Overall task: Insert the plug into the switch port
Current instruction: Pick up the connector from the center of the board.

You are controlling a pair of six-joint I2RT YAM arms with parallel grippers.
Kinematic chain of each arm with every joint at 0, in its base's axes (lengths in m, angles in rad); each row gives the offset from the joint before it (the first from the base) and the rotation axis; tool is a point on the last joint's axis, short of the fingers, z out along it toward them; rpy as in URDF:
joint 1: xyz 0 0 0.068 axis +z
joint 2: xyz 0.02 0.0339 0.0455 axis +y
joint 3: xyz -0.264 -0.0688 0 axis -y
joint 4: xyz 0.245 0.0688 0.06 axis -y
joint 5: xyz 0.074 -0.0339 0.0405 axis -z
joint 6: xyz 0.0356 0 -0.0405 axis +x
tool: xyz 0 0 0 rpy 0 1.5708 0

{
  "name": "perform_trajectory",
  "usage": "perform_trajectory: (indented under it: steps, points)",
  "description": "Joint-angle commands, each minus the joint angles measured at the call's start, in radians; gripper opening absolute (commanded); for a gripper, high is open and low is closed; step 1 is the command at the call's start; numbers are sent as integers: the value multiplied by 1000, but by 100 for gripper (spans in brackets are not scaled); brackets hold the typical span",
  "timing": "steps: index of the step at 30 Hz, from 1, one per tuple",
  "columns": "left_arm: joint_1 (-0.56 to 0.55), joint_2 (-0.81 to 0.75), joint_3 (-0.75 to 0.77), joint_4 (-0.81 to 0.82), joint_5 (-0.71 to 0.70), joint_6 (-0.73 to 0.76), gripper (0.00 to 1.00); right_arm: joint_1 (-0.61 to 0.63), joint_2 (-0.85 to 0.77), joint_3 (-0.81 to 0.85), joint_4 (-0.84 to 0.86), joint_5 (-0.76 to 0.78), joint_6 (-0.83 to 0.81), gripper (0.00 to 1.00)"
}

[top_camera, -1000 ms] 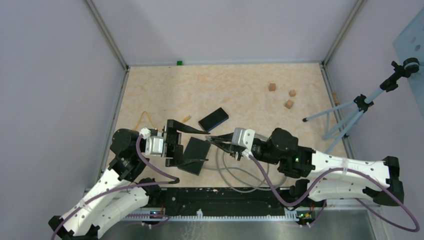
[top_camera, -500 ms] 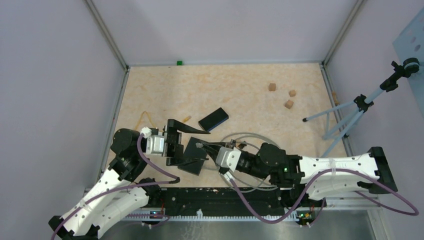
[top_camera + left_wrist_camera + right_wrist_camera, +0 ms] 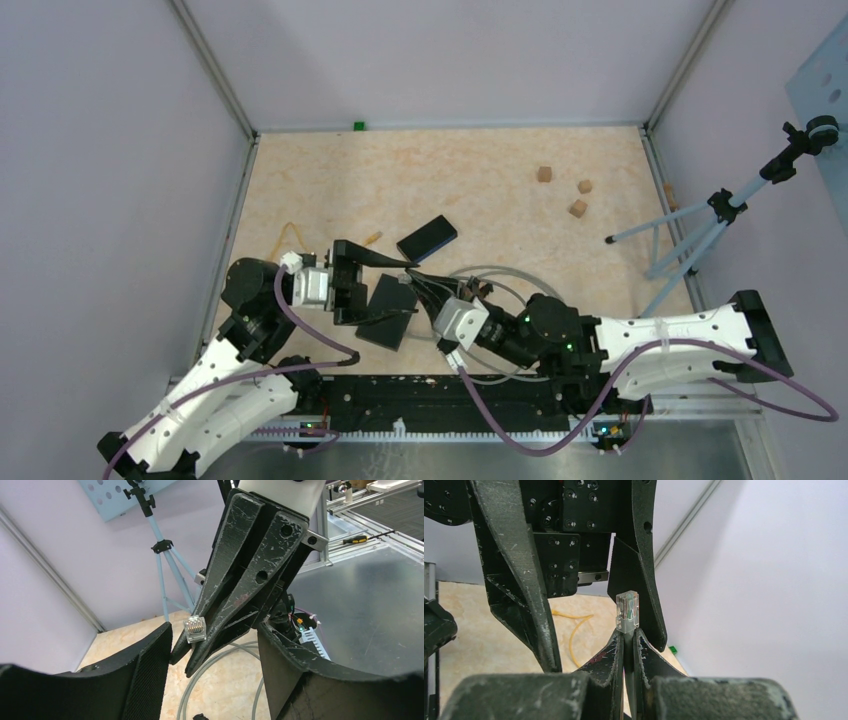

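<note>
My right gripper (image 3: 628, 632) is shut on a clear plug (image 3: 627, 611) that sticks out past its fingertips, with a grey cable (image 3: 500, 275) trailing behind it. The plug (image 3: 195, 629) sits between the spread fingers (image 3: 521, 590) of my left gripper (image 3: 413, 292), which is open and holds nothing. In the top view the right gripper (image 3: 415, 278) reaches in from the right. A flat black box (image 3: 392, 335), which I take for the switch, lies beneath the left fingers. Its port shows in no view.
A second black box (image 3: 427, 238) lies just beyond the grippers. Three wooden cubes (image 3: 578, 208) sit at the back right. A blue tripod (image 3: 700, 225) stands by the right wall. A yellow cord (image 3: 290, 235) lies far left, and a small green block (image 3: 358, 126) at the back wall.
The right arm has turned its gripper, moving the plug only a little. The left fingers have drawn slightly closer together.
</note>
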Motion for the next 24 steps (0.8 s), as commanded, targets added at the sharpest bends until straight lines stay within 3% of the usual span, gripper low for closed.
perform_trajectory:
  steps: [1, 9, 24]
  points:
    - [-6, 5, 7, 37, 15, -22, 66, 10, -1, 4, 105, 77, -29, 0]
    - [-6, -4, 14, 50, 6, -32, 54, 11, -6, -10, 101, 106, -18, 0]
    - [-6, -39, 7, 43, -56, -55, 46, 11, -34, -20, 65, 109, 20, 0]
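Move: The connector stands out of my closed right fingertips, about 1 cm ahead, 3 cm left and 1 cm above that hand's point. From my open left hand it is about 1 cm ahead, level sideways and 2 cm up, nearer the forward finger. On the table, nearly 30 cm below my left hand, the black box lies about 5 cm ahead and 7 cm left; the blue-edged box, 21 cm ahead and 1 cm right. I narrow my left fingers around the connector from wide to about half open, not yet gripping. My left hand first edges forward, then slips back as it rises about 1 cm and draws slightly left, tipping its fingertips up a touch. Meanwhile my right hand keeps its pinch on the connector and sinks about 1 cm, easing forward and right with a slight clockwise turn. ##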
